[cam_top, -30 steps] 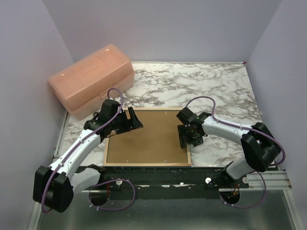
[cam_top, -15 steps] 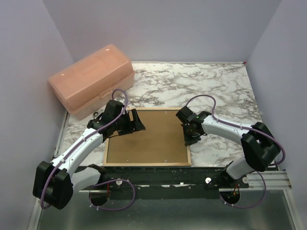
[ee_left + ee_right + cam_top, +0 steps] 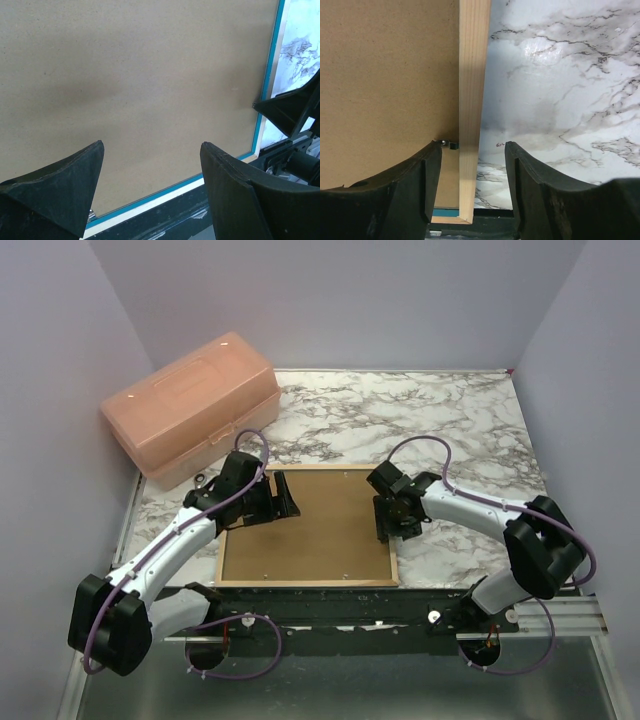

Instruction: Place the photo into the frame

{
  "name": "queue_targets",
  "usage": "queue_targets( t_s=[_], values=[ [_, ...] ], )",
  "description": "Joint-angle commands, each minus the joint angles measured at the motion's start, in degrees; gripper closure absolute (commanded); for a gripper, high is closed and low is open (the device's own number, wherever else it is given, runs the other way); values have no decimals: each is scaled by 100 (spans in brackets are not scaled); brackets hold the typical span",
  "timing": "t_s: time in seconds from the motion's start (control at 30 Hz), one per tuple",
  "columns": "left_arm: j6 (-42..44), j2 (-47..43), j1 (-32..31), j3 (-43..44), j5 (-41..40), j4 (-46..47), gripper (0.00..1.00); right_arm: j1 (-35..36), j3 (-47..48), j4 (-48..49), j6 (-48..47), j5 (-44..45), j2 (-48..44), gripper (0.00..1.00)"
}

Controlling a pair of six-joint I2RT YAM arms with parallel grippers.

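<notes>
The frame (image 3: pixel 305 583) lies face down on the marble table, pale wood reverse up, with a plain brown backing board (image 3: pixel 320 530) filling it. The photo is hidden. My left gripper (image 3: pixel 283 497) hovers open over the board's far left part; in the left wrist view its fingers (image 3: pixel 152 145) have board and the frame's near edge between them, with the frame's blue edge (image 3: pixel 267 80) at the right. My right gripper (image 3: pixel 385 528) stands open astride the frame's right rail (image 3: pixel 474 75), one finger over the board (image 3: pixel 385 75), the other over the marble, with a gap to the rail.
A translucent orange toolbox (image 3: pixel 190 405) stands at the back left, close to the left arm. A small metal tab (image 3: pixel 449 144) sits at the rail's inner edge by the right gripper's left finger. Marble table (image 3: pixel 450 420) stretches behind and right of the frame. Walls enclose three sides.
The right gripper shut briefly near the frame's right rail and has opened again. The left gripper has crept a little farther over the board.
</notes>
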Motion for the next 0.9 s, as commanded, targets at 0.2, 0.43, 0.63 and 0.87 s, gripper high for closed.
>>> queue_targets(
  t_s=[0.2,0.43,0.63,0.87],
  values=[
    [121,303,-230,258,-217,-46,21,-264,91,451,-16,-16,34,46],
    [46,503,-438,300,-277,32,21,-824,73,875,-243,-234,327,80],
    [31,540,-595,397,-426,-94,21,-1226,197,963,-435,-57,456,91],
    [33,441,-689,441,-564,-225,21,-1759,774,1003,-735,39,797,91]
  ],
)
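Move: The frame lies brown back up, with its right bar running between my open right fingers, its middle about 3 cm ahead of that hand, 1 cm left and 2 cm below. A small metal clip sits some 2 cm left, level with the hand. The frame's front right corner is about 10 cm back and 1 cm right, its far right corner roughly 16 cm ahead and 4 cm left. From my left hand the right bar's middle lies some 23 cm right, 2 cm back and 10 cm lower. I slide my right hand forward along the frame's right bar for about 4 cm, closing my fingers until they pinch the bar from both sides. Keeping that grip, I pull it on forward and then also to the right, ending about 8 cm ahead of the start, the hand turning slightly clockwise. My left hand stays open above the backing and drifts a couple of centimetres right, dipping a little, then rising. ##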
